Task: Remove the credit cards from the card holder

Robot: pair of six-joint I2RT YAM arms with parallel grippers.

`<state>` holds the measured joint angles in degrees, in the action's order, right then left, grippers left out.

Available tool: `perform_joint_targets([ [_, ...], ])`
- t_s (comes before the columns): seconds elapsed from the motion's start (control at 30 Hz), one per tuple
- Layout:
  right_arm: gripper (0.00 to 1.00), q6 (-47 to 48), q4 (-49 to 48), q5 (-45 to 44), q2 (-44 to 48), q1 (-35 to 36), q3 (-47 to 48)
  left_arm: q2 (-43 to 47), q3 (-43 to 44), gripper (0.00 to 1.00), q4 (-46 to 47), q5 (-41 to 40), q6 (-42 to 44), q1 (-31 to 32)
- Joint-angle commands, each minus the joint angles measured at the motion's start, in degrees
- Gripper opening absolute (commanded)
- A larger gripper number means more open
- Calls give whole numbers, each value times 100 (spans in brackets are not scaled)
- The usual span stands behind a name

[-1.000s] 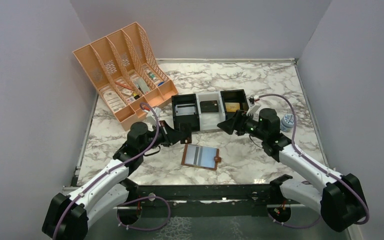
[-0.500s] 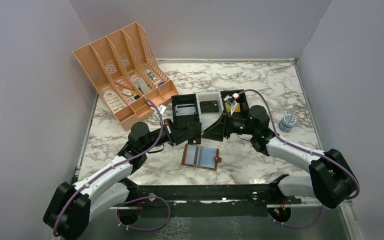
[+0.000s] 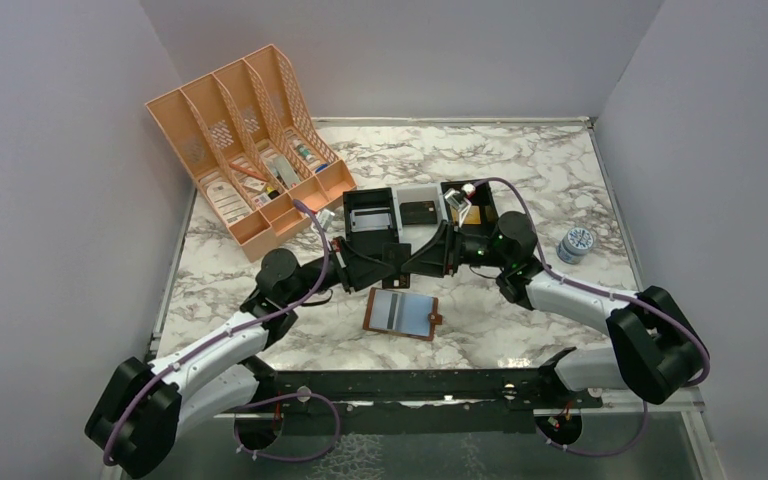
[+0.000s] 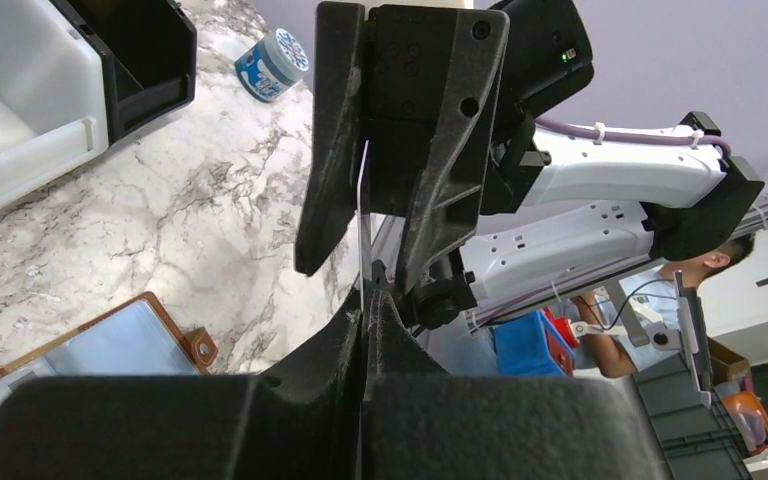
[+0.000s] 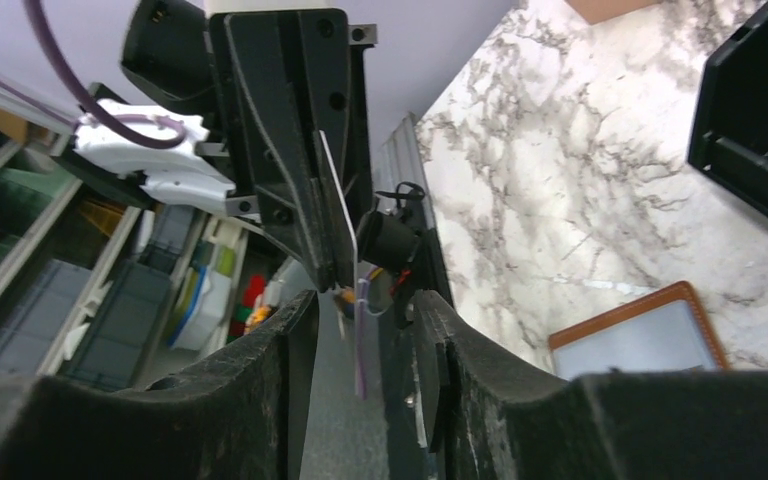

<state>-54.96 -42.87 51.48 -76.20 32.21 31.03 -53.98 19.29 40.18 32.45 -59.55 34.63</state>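
Note:
The card holder (image 3: 401, 313) lies spread open on the marble, brown rim up and pale blue-grey pockets showing; it also appears as the card holder (image 4: 110, 345) and the card holder (image 5: 640, 335). Above its far edge the two grippers meet tip to tip. My left gripper (image 3: 392, 262) is shut on a thin black credit card (image 4: 363, 220), seen edge-on. My right gripper (image 5: 360, 300) faces it, jaws apart on either side of the credit card (image 5: 335, 200), with a gap on both sides. The left gripper (image 4: 365, 305) pinches the card's near end.
A peach file organizer (image 3: 245, 140) with small items stands at the back left. A row of black and white trays (image 3: 420, 215) sits just behind the grippers. A small blue-and-white jar (image 3: 575, 243) stands at the right.
The right arm has swung left from near the jar to meet the left gripper, and its jaws have narrowed around the card. The left gripper has reached further right, still holding the card.

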Motion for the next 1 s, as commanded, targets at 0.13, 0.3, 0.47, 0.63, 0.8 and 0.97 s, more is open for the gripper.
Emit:
perform_joint_targets([
  [0.13, 28, -520, -811, 347, -112, 32, 34, -107, -207, 0, 786, 117, -258, 44],
  [0.3, 25, -633, -949, 428, -221, 40, 81, -131, -228, 0, 887, 101, -306, 43],
  [0.47, 20, -676, -1015, 454, -284, 57, 97, -161, -241, 0, 1011, 54, -359, 61],
  [0.63, 12, -833, -1250, 510, -369, 84, 109, -234, -257, 0, 1094, 35, -384, 97],
  [0.8, 10, -945, -1390, 571, -448, 93, 124, -315, -289, 0, 1203, 25, -435, 136],
  [0.97, 1, -942, -1371, 485, -431, 93, 82, -258, -335, 0, 1229, -7, -445, 140],
])
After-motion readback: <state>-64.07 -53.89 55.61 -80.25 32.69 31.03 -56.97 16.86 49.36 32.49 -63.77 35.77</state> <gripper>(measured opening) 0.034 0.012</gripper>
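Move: Level with both hands and between them, the black card lies nearly flat, its middle about 2 cm to the right of the left hand that already holds it and some 2 cm to the left of the right hand, whose half-open fingers straddle its edge. From the right hand the open card holder is on the table roughly 15 cm below, about 1 cm back and 1 cm left; the white tray stands about 16 cm ahead and 3 cm right, also some 15 cm down. Closing from about half open to shut, the right fingers pinch the card's free right edge, while that hand eases up about 1 cm, draws back about as much and turns some 5 degrees counter-clockwise. The left hand stays almost in place and keeps its grip on the opposite edge, rolling only a few degrees. ##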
